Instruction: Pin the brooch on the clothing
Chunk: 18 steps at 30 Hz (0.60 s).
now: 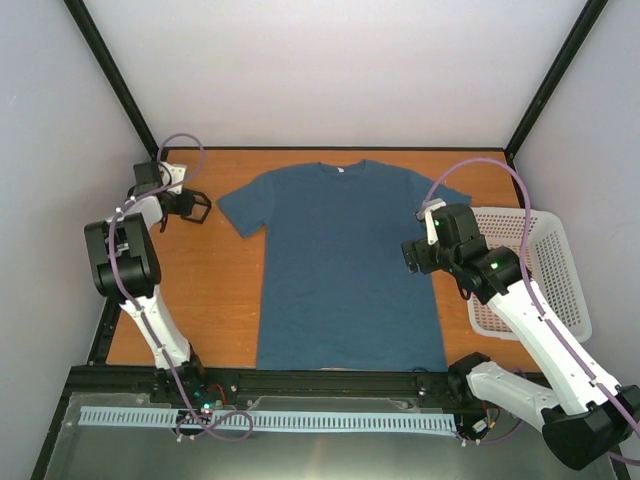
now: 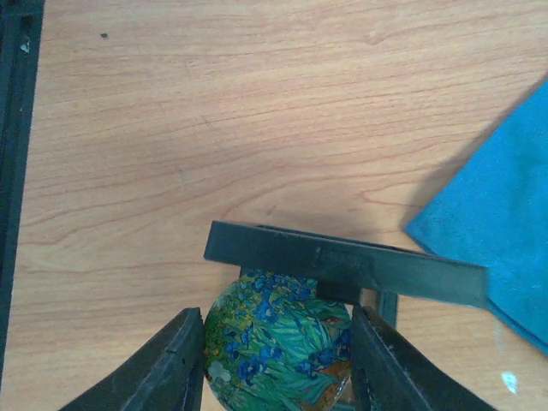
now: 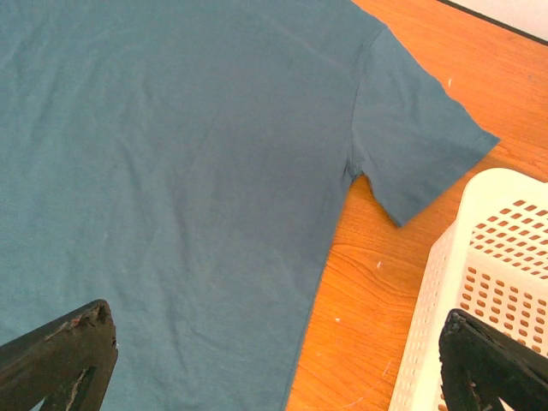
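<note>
The brooch [image 2: 278, 342] is a round piece painted with blue flowers and green leaves. It is close to the black frame-like holder [image 2: 342, 261] at the table's far left. My left gripper [image 2: 278, 364] is shut on the brooch, with one finger against each side of it. The clothing [image 1: 340, 260] is a dark teal T-shirt lying flat in the middle of the table. One of its sleeves [image 2: 505, 223] lies just right of the holder. My right gripper [image 3: 278, 360] hangs open over the shirt's right edge [image 3: 188, 171], with nothing between its fingers [image 3: 64, 351].
A white mesh basket [image 1: 560, 270] stands at the table's right side, and its corner [image 3: 505, 248] is close to my right gripper. A black cage rail [image 2: 13, 171] runs along the table's left edge beside the holder.
</note>
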Tool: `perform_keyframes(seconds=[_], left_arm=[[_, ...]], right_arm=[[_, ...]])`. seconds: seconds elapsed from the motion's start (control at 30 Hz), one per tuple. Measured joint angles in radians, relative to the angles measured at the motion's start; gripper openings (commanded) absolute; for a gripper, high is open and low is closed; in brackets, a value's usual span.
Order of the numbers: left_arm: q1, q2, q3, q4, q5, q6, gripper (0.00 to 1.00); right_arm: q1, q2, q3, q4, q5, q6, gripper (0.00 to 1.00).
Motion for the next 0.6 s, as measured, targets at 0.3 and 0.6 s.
perform_keyframes(seconds=[0.3, 0.6], left_arm=[[-0.016, -0.228, -0.161, -0.107, 0.040, -0.147, 0.39], [-0.236, -0.530, -0.323, -0.138, 0.339, -0.520, 0.45]], right_arm=[[0.000, -0.021, -0.035, 0.037, -0.009, -0.011, 1.00], [-0.001, 0.040, -0.042, 0.117, -0.178, -0.018, 1.00]])
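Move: From the left hand, brooch already in its fingers, the middle of the clothing's chest lies about 48 cm right, some 12 cm back and 6 cm below; the near sleeve is roughly 18 cm right, level fore and aft, and the opened case about 2 cm right, 1 cm ahead and 5 cm below. From the right hand, the chest is some 22 cm left, 11 cm ahead and 22 below; the basket's middle lies 28 cm to its right, 1 cm ahead, 18 below. Still pinching the brooch, the left hand draws back and climbs from above the case, then swings ever faster right towards the clothing's chest: about 18 cm right, 11 back and 10 up, the wrist rolling some 35 degrees so its left side dips. Late on, the open, empty right hand starts left over the clothing, about 4 cm, turning slightly. ##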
